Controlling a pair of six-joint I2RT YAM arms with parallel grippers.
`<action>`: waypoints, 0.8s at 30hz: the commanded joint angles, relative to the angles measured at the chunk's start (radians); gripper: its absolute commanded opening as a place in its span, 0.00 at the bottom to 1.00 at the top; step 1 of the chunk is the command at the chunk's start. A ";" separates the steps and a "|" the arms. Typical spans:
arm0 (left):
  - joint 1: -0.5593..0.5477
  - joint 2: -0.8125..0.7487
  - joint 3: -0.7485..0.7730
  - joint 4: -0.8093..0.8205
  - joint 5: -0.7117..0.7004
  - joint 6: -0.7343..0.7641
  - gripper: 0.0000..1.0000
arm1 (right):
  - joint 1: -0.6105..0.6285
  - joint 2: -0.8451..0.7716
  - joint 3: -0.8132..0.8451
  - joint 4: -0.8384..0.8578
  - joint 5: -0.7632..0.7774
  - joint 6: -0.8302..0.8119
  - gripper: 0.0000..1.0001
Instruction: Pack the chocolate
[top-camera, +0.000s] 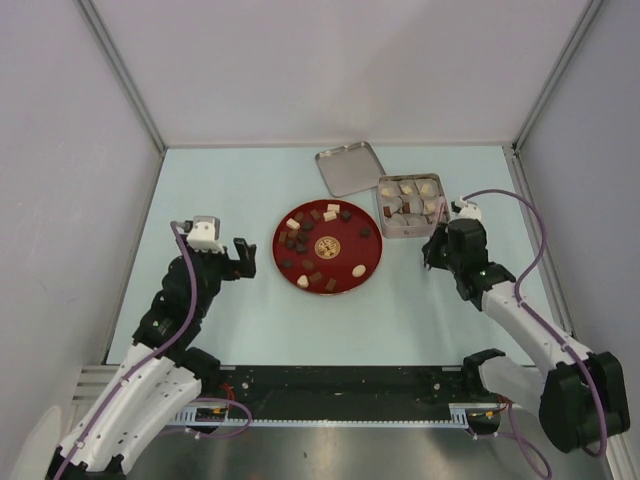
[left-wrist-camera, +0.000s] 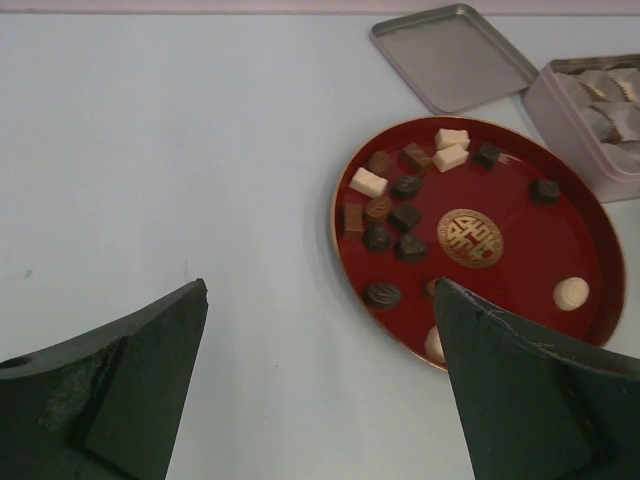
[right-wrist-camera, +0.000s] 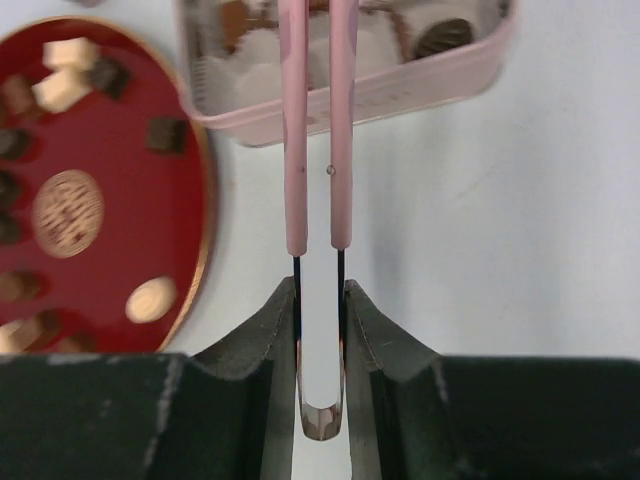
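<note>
Several dark, brown and cream chocolates (top-camera: 300, 240) lie on a red plate (top-camera: 350, 250) at the table's middle. More chocolate (right-wrist-camera: 443, 35) sits in paper cups inside the pink tin (right-wrist-camera: 400, 90). My right gripper (right-wrist-camera: 320, 285) is shut on the thin pink tongs (right-wrist-camera: 296, 150). Their two arms are squeezed close together and reach over the tin's near wall, with the tips out of view. My left gripper (left-wrist-camera: 322, 290) is open and empty above bare table. It is just left of the plate (left-wrist-camera: 520, 250) and its chocolates (left-wrist-camera: 392, 215).
The tin's flat metal lid (top-camera: 350, 168) lies behind the plate, left of the tin (top-camera: 383, 215). White enclosure walls stand close on the left, right and back. A black rail runs along the near edge by the arm bases.
</note>
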 joint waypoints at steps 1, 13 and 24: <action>-0.004 0.027 0.017 0.055 0.151 -0.097 1.00 | 0.030 -0.125 0.002 -0.013 -0.138 -0.046 0.04; -0.105 0.334 0.075 0.420 0.433 -0.415 1.00 | 0.191 -0.102 0.062 0.033 -0.529 -0.075 0.03; -0.334 0.672 0.257 0.565 0.326 -0.576 1.00 | 0.279 -0.032 0.091 0.048 -0.702 -0.097 0.04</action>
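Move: The right hand still grips the pink tongs near their metal end, with the open left gripper some 60 cm to its left, 7 cm nearer the base and 11 cm higher. The red tray's middle is about 31 cm left, 5 cm ahead and 9 cm below; the chocolate box is 16 cm ahead, 2 cm left and 8 cm below. From the left hand, the tongs are roughly 59 cm right, 10 cm ahead and 6 cm lower, the tray 29 cm right, 11 cm ahead and 20 cm down. Inward from both sides, the hands close on each other: the right carries the firmly closed-on tongs about 16 cm left and 10 cm back, away from the box, rising early and turning some 45 degrees counter-clockwise. The left, still wide open and empty, sweeps about 21 cm right towards the tongs over the tray, turning clockwise, its left side rolling down and fingers tipping slightly down. ##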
